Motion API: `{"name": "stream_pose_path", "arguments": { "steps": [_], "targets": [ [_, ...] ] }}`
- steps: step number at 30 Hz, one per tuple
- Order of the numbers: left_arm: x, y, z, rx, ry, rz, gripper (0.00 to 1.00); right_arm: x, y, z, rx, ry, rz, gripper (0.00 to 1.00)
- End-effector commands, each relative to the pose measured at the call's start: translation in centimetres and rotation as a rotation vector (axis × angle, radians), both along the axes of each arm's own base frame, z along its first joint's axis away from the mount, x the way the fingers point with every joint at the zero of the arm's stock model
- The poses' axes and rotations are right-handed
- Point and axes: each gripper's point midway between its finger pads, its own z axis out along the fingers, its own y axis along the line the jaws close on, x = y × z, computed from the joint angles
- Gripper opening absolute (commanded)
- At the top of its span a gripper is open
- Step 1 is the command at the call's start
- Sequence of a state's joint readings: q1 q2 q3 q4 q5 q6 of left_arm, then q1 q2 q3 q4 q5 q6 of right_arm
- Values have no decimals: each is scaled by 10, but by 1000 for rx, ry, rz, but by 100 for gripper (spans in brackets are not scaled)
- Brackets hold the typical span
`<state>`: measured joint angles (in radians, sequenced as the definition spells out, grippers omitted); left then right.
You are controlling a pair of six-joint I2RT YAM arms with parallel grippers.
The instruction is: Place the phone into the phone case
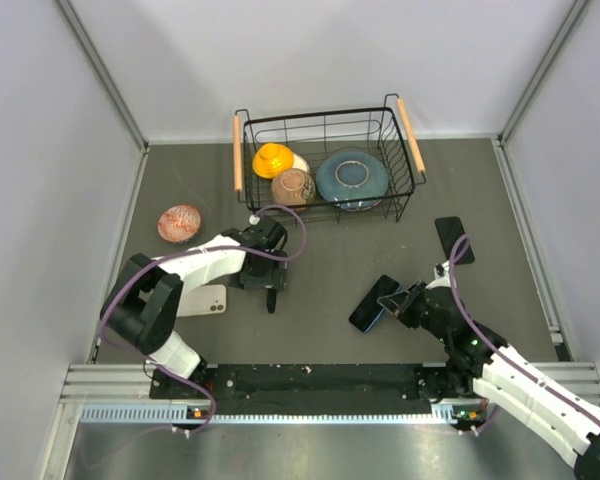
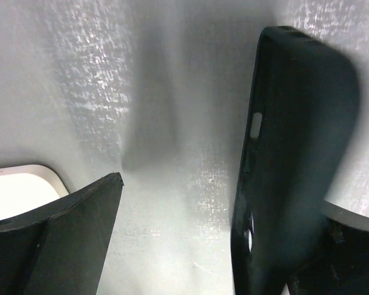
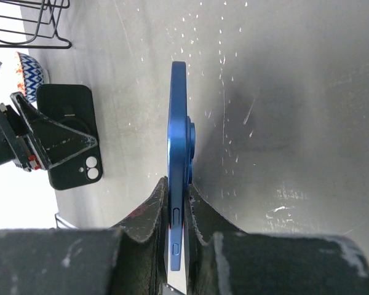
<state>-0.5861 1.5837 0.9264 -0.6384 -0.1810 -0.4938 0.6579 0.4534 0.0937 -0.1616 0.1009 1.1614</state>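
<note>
My right gripper (image 1: pixel 402 300) (image 3: pixel 178 184) is shut on the blue phone (image 1: pixel 373 303) (image 3: pixel 178 123), pinching its lower end so it is tilted with its screen up just above the table. The black phone case (image 3: pixel 64 98) (image 2: pixel 295 153) lies to its left, with its camera holes showing. My left gripper (image 1: pixel 271 288) (image 2: pixel 221 196) is low over the case and open. In the left wrist view the case is beside the right finger (image 2: pixel 341 258), while the left finger (image 2: pixel 67 233) stands well apart from it.
A white phone (image 1: pixel 205 300) lies left of the left gripper, and a black phone (image 1: pixel 450 238) lies at the right. A wire basket (image 1: pixel 410 130) with dishes stands at the back. A patterned bowl (image 1: pixel 180 223) sits at the left, near the side wall.
</note>
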Motion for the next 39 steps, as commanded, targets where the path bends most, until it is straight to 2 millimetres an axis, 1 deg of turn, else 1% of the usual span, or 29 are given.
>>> {"name": "stream_pose_path", "arguments": {
  "steps": [1, 4, 5, 7, 8, 10, 12, 13, 16, 18, 19, 20, 21, 22, 23, 24, 25, 28, 29, 30, 31, 32, 33, 34, 35, 36, 37, 38, 39],
  "targets": [
    [-3, -7, 9, -48, -14, -31, 99, 10, 0, 23, -6, -63, -10, 0],
    [-4, -16, 8, -90, -6, -65, 99, 10, 0, 21, -10, -57, -7, 0],
    [-6, -20, 8, -108, 0, -74, 96, 9, 0, 21, -11, -57, -5, 0],
    [-11, -36, 9, -172, 7, -121, 93, 8, 0, 20, -12, -54, -4, 0],
    [-12, -41, 14, -192, -9, -136, 92, 9, -1, 20, -12, -54, -8, 0],
    [-22, -62, 21, -261, -1, -193, 90, 8, -1, 20, -12, -54, -6, 0],
    [-26, -73, 28, -295, -8, -216, 89, 9, -1, 21, -12, -60, -7, 0],
    [-31, -83, 34, -317, -5, -240, 89, 9, -1, 23, -12, -63, -7, 0],
    [-40, -103, 49, -372, -21, -288, 89, 10, -1, 27, -17, -73, -1, 0],
    [-42, -107, 58, -392, -33, -284, 89, 10, 0, 28, -19, -77, 6, 0],
    [-42, -107, 61, -393, -39, -270, 89, 10, 0, 29, -20, -80, 7, 0],
    [-38, -96, 61, -338, -56, -226, 89, 9, 0, 28, -26, -79, 12, 0],
    [-35, -92, 65, -323, -63, -174, 88, 9, 0, 29, -22, -79, 13, 0],
    [-29, -82, 65, -272, -89, -127, 86, 9, 1, 29, -24, -80, 18, 0],
    [-22, -67, 65, -202, -127, -65, 85, 8, 1, 28, -25, -75, 19, 0],
    [-24, -55, 64, -165, -127, 17, 83, 8, 1, 27, -23, -72, 20, 0],
    [-23, -48, 63, -145, -132, 61, 82, 8, 1, 28, -23, -74, 22, 0],
    [-25, -30, 56, -136, -150, 224, 80, 7, 1, 30, -27, -76, 27, 0],
    [-26, -27, 58, -154, -159, 270, 75, 7, 2, 31, -25, -79, 30, 0],
    [-29, -21, 52, -171, -156, 388, 69, 7, 2, 32, -22, -81, 31, 0],
    [-35, -16, 50, -172, -138, 450, 64, 7, 2, 32, -22, -81, 31, 0],
    [-38, -16, 51, -194, -130, 503, 62, 7, 2, 32, -22, -82, 31, 0],
    [-43, -20, 47, -235, -100, 578, 62, 7, 2, 32, -21, -83, 31, 0],
    [-47, -19, 49, -255, -87, 625, 62, 7, 2, 32, -21, -83, 31, 0],
    [-48, -23, 49, -300, -74, 725, 61, 7, 2, 31, -21, -82, 31, 0],
    [-54, -25, 45, -324, -48, 774, 61, 7, 2, 32, -22, -86, 33, 0],
    [-57, -26, 47, -360, -41, 821, 60, 7, 2, 32, -23, -86, 31, 0],
    [-54, -31, 48, -418, -34, 906, 60, 7, 2, 31, -25, -87, 34, 0],
    [-58, -30, 41, -434, -24, 939, 60, 7, 2, 31, -26, -88, 35, 0]
  ]
}}
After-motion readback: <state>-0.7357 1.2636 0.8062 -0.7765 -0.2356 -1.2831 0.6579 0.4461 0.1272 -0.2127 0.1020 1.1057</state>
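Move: The phone case stands on its long edge between the left gripper's open fingers, close to the right one: its middle is about 3 cm right and 1 cm back of the hand point, roughly level in height. The white case lies some 15 cm to the left and 6 cm back, 3 cm lower; the red dish is about 21 cm left and 15 cm ahead, also 3 cm lower. From the right hand, the phone case is about 32 cm left, 4 cm ahead and 3 cm lower. Sweep the left gripper right about 9 cm, drawing back and rising as you go, rolling its left side down, to tip the upright phone case over to the right and come free of it. Then swing back left some 6 cm, still a little higher, turning the wrist about 50 degrees counter-clockwise while the fingers close partway on nothing. ##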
